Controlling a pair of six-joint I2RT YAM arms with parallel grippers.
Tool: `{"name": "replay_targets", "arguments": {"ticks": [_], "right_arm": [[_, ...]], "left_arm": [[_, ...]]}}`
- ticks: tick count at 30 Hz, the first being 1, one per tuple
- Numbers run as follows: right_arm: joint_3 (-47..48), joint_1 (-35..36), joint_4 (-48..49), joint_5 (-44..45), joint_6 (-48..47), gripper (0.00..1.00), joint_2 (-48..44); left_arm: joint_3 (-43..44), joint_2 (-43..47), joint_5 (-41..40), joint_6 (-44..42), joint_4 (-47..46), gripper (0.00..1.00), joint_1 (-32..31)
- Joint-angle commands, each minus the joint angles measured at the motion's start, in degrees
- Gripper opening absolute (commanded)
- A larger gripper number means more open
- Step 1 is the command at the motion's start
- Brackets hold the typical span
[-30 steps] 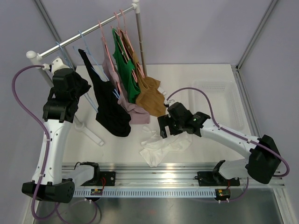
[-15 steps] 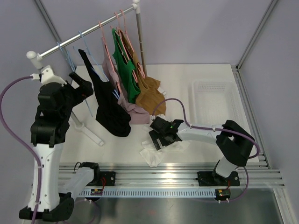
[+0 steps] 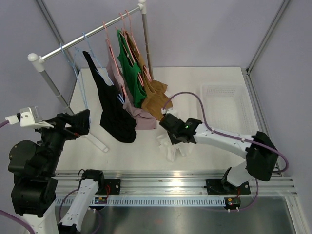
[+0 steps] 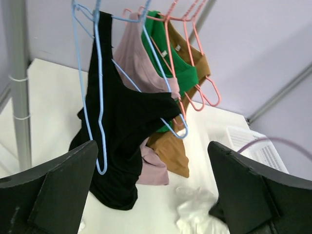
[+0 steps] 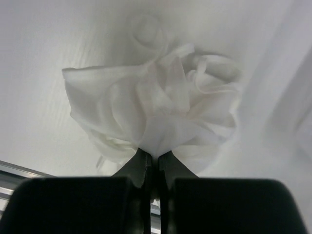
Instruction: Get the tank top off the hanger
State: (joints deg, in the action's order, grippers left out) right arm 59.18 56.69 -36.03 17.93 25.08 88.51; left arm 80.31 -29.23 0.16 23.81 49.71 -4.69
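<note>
The white tank top [image 3: 174,149] lies bunched on the table, off any hanger, also seen in the right wrist view [image 5: 156,105] and the left wrist view [image 4: 197,212]. My right gripper [image 3: 173,141] is down on it and shut, pinching a fold of the white cloth between its fingertips [image 5: 156,157]. My left gripper [image 3: 81,122] hangs open and empty at the near left, well away from the rail, its gripper [image 4: 152,146] facing the rack. A bare blue hanger [image 3: 69,57] stays on the rail.
On the rail [image 3: 87,35] hang a black top [image 3: 113,112], a pink one [image 3: 137,117], a green one [image 3: 131,78] and a brown one [image 3: 157,102]. The rack's foot [image 3: 95,139] crosses the table's left. A white basket [image 3: 226,105] stands at the right.
My left gripper opened and its arm moved from the rail to the near left. My right gripper went down to the white tank top, shut on it and gathered it into a bunch.
</note>
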Motion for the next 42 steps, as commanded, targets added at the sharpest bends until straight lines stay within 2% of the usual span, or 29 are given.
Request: {"name": "replay_targets", "arguments": {"ticks": [1,8,9,14,15,17,19,20,21,24,27,31,36,40,42], "right_arm": [[11.2,-3.6,-8.7,10.4,-2.2,0.00,-9.5],[24.8,-19.8,-16.7,12.1,-8.6,0.00,-14.5],[27.5,-24.3,-17.0,12.1,-9.3,0.00,-14.1],[28.9,-37.2,-15.3,8.4,-10.6,0.01,-10.4],[28.2,-39.0,-14.8,7.0,-10.1,0.04,-9.0],[27.5,-42.8,-12.9,3.3,-9.1,0.22,-7.5],[26.7,-43.9,-12.2,3.4,-8.5,0.48,-5.9],[26.8,-44.0,-12.7,4.4,-8.2,0.89,-5.5],[27.2,-44.2,-13.0,5.3,-7.5,0.99,-4.9],[28.4,-44.2,-14.0,5.5,-6.9,0.99,-5.6],[27.7,-44.2,-13.5,4.0,-6.4,0.99,-9.5],[23.1,-44.2,-7.1,-5.7,-5.2,0.99,-16.6],[19.0,-44.2,-5.0,-15.4,-4.0,1.00,-20.5],[16.9,-44.2,-4.4,-21.5,-5.3,0.99,-20.7],[15.7,-44.2,-4.1,-22.4,-5.9,1.00,-20.7]], "left_arm": [[-0.8,0.1,7.0,-0.6,-1.5,0.99,0.3],[-1.9,0.9,8.5,3.1,-4.0,0.99,0.3],[-1.6,0.1,9.3,3.1,-4.0,0.99,0.3],[4.3,-5.9,11.9,3.6,-3.8,0.99,0.3],[5.5,-8.6,11.6,3.8,-3.4,0.99,0.3],[9.9,-11.6,10.2,4.0,-1.6,0.99,0.3],[13.6,-16.7,8.6,3.3,-0.1,0.99,0.3],[17.6,-18.4,7.8,2.9,2.1,0.99,0.3],[20.1,-20.1,7.3,2.4,3.3,0.99,0.3],[26.4,-26.3,6.2,0.9,6.4,0.99,0.3],[28.3,-29.7,4.1,0.8,6.5,0.99,0.3],[29.5,-35.1,0.0,1.9,6.7,0.99,-1.1],[34.3,-43.0,-15.4,0.8,8.5,0.99,-9.7],[39.9,-49.4,-23.3,-0.4,10.7,0.99,-14.8],[40.1,-51.5,-24.3,-0.1,10.7,0.97,-15.3]]}}
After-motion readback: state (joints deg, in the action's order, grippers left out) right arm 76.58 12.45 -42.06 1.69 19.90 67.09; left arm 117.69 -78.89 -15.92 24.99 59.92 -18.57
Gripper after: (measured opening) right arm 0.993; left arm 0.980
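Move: From the right gripper, holding the bunched white tank top, the white bin's middle lies about 18 cm ahead and 25 cm right, some 4 cm lower; the brown tank top hangs roughly 20 cm ahead, 7 cm left and 10 cm above. From the left gripper, the black tank top's blue hanger is about 24 cm ahead, 6 cm right and 5 cm lower; the empty hanger 19 cm ahead, 2 cm left and 8 cm down, the mauve top's pink hanger 29 cm ahead, 13 cm right and 6 cm down. Swing the right gripper, still pinching the white tank top, up over 20 cm, then right and forward over the bin; sink about 7 cm, open, and rise back leftwards, empty. Ease the left gripper, fingers open, slightly right, then up and forward about 19 cm towards the black top's hanger, dipping at the end and tipping down 20 degrees. ##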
